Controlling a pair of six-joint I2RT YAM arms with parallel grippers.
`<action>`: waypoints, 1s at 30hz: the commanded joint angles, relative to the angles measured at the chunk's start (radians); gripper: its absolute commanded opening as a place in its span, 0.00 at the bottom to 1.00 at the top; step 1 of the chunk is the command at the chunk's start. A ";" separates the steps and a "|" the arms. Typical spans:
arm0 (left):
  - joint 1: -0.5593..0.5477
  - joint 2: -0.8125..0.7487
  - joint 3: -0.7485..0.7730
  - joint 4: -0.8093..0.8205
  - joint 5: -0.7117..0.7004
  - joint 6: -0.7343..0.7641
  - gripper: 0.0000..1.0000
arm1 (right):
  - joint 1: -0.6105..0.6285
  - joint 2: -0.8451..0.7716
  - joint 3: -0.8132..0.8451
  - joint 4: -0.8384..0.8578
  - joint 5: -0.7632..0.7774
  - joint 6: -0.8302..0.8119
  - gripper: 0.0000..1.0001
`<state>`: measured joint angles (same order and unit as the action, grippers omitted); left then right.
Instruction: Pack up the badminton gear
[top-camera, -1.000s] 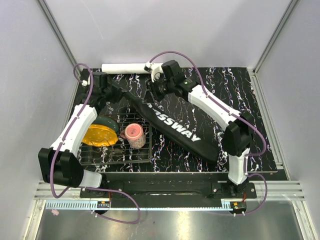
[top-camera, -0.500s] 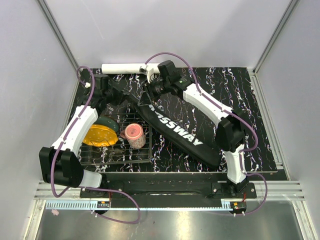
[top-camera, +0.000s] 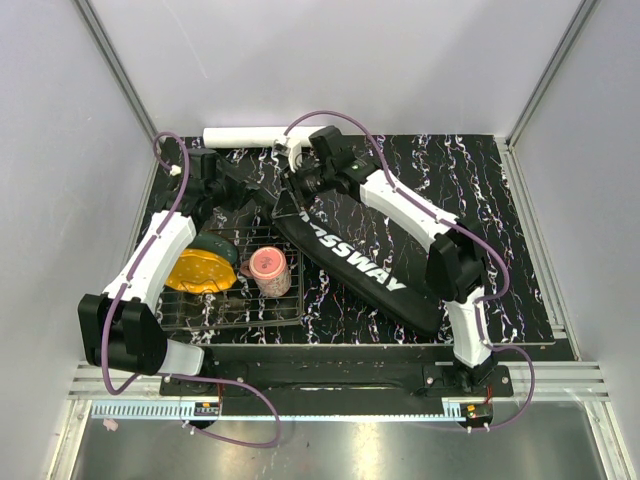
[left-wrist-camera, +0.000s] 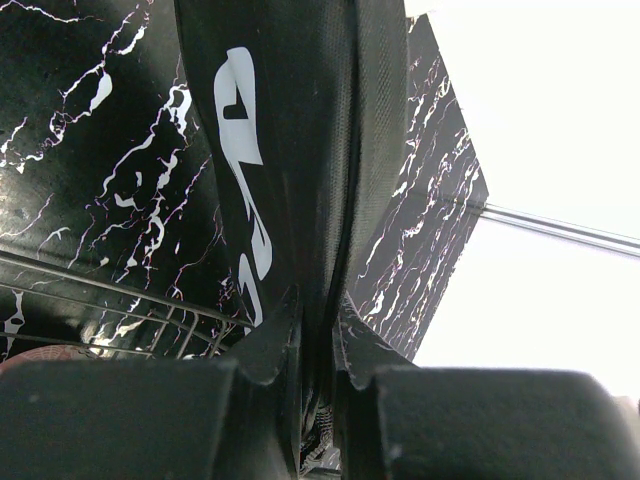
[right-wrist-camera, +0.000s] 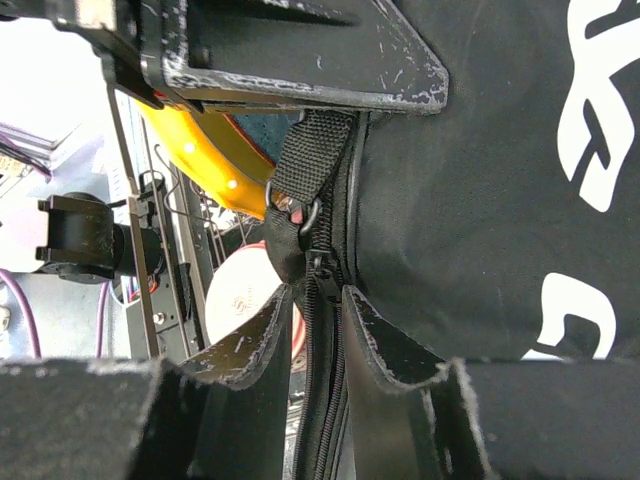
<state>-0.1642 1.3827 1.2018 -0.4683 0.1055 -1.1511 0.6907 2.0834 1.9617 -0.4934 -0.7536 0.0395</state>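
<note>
The long black "CROSSWAY" bag (top-camera: 355, 262) lies diagonally across the dark marbled table, its far end up at the back left. My left gripper (top-camera: 243, 196) is shut on that far end, the bag's edge (left-wrist-camera: 300, 120) pinched between the jaws (left-wrist-camera: 318, 322). My right gripper (top-camera: 293, 190) sits just beside it on the same end. In the right wrist view its jaws (right-wrist-camera: 318, 291) are part open astride the zip line, with the zip slider (right-wrist-camera: 323, 265) just past the fingertips and a webbing loop (right-wrist-camera: 310, 150) beyond. A white tube (top-camera: 245, 135) lies along the back edge.
A wire basket (top-camera: 230, 310) at the front left holds a pink cup (top-camera: 268, 270) and a yellow-black object (top-camera: 200, 268), right beside the bag. White walls close the table in at the back and sides. The arms' bases stand at the near edge.
My right gripper has slid left along the bag's far end, toward the left gripper. The left gripper has kept its hold and place.
</note>
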 joint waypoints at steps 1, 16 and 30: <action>0.005 -0.048 0.015 0.089 0.066 -0.036 0.00 | 0.015 0.015 0.008 0.029 -0.004 -0.029 0.31; 0.002 -0.050 0.012 0.091 0.065 -0.035 0.00 | 0.026 0.043 0.043 0.024 0.036 -0.016 0.27; 0.000 -0.076 0.038 0.033 -0.177 0.048 0.00 | 0.029 0.001 0.169 -0.249 0.243 0.149 0.00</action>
<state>-0.1677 1.3800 1.2018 -0.4744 0.0639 -1.1442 0.7105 2.1132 2.0281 -0.6029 -0.6411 0.1017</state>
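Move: The zipper pull on the bag sits just off the open right fingertips, level fore and aft, roughly 1 cm to the left and 2 cm below. The pink mug stands about 14 cm back and 3 cm left, some 13 cm lower; the white roll lies about 17 cm ahead and 4 cm left, some 14 cm lower. From the left gripper, which already holds the bag's end, the pull is about 5 cm back and 6 cm right, slightly below. Lower the right gripper about 1.5 cm onto the bag's zipper, straddling the pull tab, then shut the fingers fully to pinch it. Once shut, let the right wrist start to swing clockwise, under 10 degrees. Hold the left gripper clamped on the bag's end throughout, easing it barely left at the finish. ##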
